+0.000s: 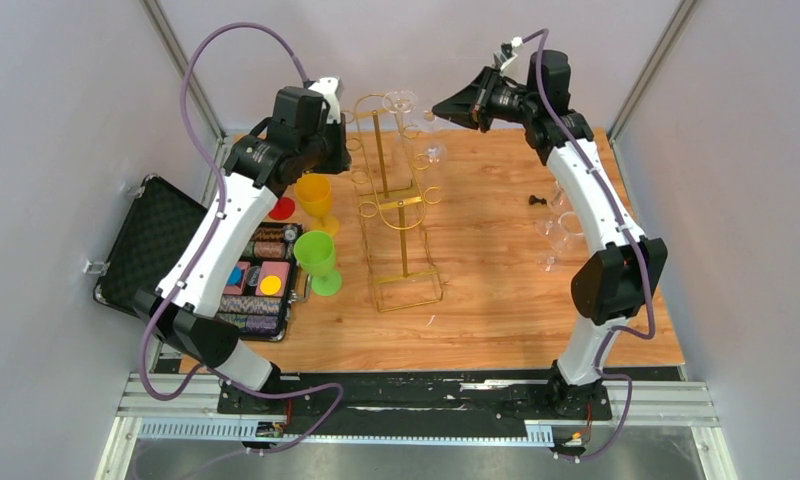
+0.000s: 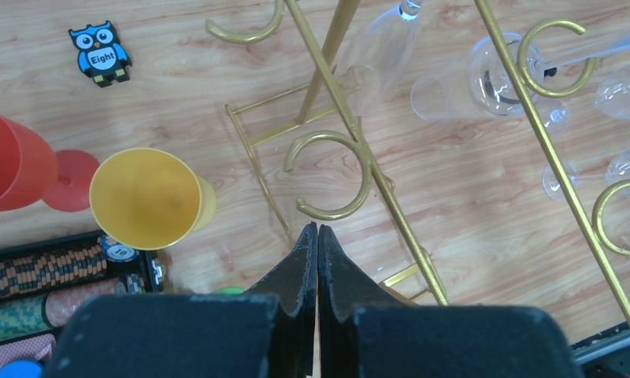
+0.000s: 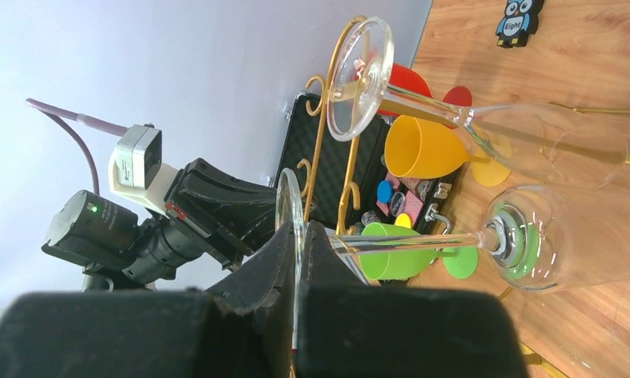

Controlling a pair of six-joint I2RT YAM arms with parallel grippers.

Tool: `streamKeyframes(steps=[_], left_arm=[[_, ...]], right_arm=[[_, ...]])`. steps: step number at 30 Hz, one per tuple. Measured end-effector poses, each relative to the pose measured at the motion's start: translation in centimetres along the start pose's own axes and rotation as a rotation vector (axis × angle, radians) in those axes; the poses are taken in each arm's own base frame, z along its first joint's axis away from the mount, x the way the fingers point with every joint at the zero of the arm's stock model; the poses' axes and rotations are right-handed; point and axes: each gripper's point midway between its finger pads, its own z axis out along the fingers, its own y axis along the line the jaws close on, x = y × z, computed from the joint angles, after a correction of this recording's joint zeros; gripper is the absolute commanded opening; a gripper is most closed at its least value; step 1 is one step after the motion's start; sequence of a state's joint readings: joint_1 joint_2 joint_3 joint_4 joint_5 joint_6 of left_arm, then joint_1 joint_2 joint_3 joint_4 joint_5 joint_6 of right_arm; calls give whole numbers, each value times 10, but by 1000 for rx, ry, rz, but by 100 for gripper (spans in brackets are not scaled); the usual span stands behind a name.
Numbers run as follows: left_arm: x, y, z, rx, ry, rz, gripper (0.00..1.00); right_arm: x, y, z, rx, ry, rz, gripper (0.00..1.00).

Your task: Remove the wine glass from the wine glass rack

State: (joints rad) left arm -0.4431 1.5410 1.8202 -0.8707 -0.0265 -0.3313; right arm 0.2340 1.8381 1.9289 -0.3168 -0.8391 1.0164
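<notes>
The gold wire wine glass rack (image 1: pixel 401 205) stands mid-table. My right gripper (image 3: pixel 298 230) is at its top, shut on the round foot of a clear wine glass (image 3: pixel 524 236). That glass's stem runs level past a gold loop arm (image 3: pixel 345 206); whether it rests in the loop I cannot tell. A second wine glass (image 3: pixel 361 77) hangs on the rack just above. From above, the right gripper (image 1: pixel 439 108) sits at the rack's upper right. My left gripper (image 2: pixel 318 230) is shut and empty, its tips just short of a curled loop arm (image 2: pixel 333 177).
A yellow goblet (image 1: pixel 316 198), a green goblet (image 1: pixel 318 258) and a red one (image 2: pixel 12 157) stand left of the rack. An open black case (image 1: pixel 166 235) of poker chips lies at the table's left edge. Clear glasses (image 1: pixel 561 235) stand right. An owl token (image 2: pixel 101 53) lies on the wood.
</notes>
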Motion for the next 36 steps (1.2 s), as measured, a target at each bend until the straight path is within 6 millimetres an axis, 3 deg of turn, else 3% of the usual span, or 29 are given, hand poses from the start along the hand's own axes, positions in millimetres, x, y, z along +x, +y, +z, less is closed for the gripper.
streamKeyframes(steps=[5,12,16,27,36], left_arm=[[-1,0,-4,2,-7,0,14],[4,3,-22,-3,8,22,59],[7,5,-44,-1,6,32,72],[17,-11,-120,124,-35,31,84],[40,-40,-154,321,11,-1,87]], right_arm=[[4,3,-12,4,-11,-3,0],[14,10,-42,13,-41,-46,0],[26,20,-65,12,-61,-106,0],[81,50,-116,-3,-34,-276,0],[131,64,-151,0,30,-464,0]])
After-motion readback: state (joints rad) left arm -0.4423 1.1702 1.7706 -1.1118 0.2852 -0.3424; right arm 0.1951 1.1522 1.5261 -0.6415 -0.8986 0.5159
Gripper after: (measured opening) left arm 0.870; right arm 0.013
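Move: My right hand already holds a wine glass by its foot, hanging bowl down, its middle about 10 cm below the fingers. The near standing glass is about 15 cm back, 25 cm right and 20 cm below. The wine glass rack lies 9 cm back, 8 cm left, 14 cm below. From my closed left hand the held glass is 7 cm ahead, 16 cm right, 4 cm below; the rack 3 cm back, 8 cm right, 8 cm below. I carry the hanging glass back about 20 cm with my right hand, clear of the rack, easing right and slightly up, with its foot kept pinched and the wrist rolling some 25 degrees. Meanwhile my left hand leaves the rack's left side, drawing back about 15 cm and rising, opening its fingers wide and turning a little clockwise. ##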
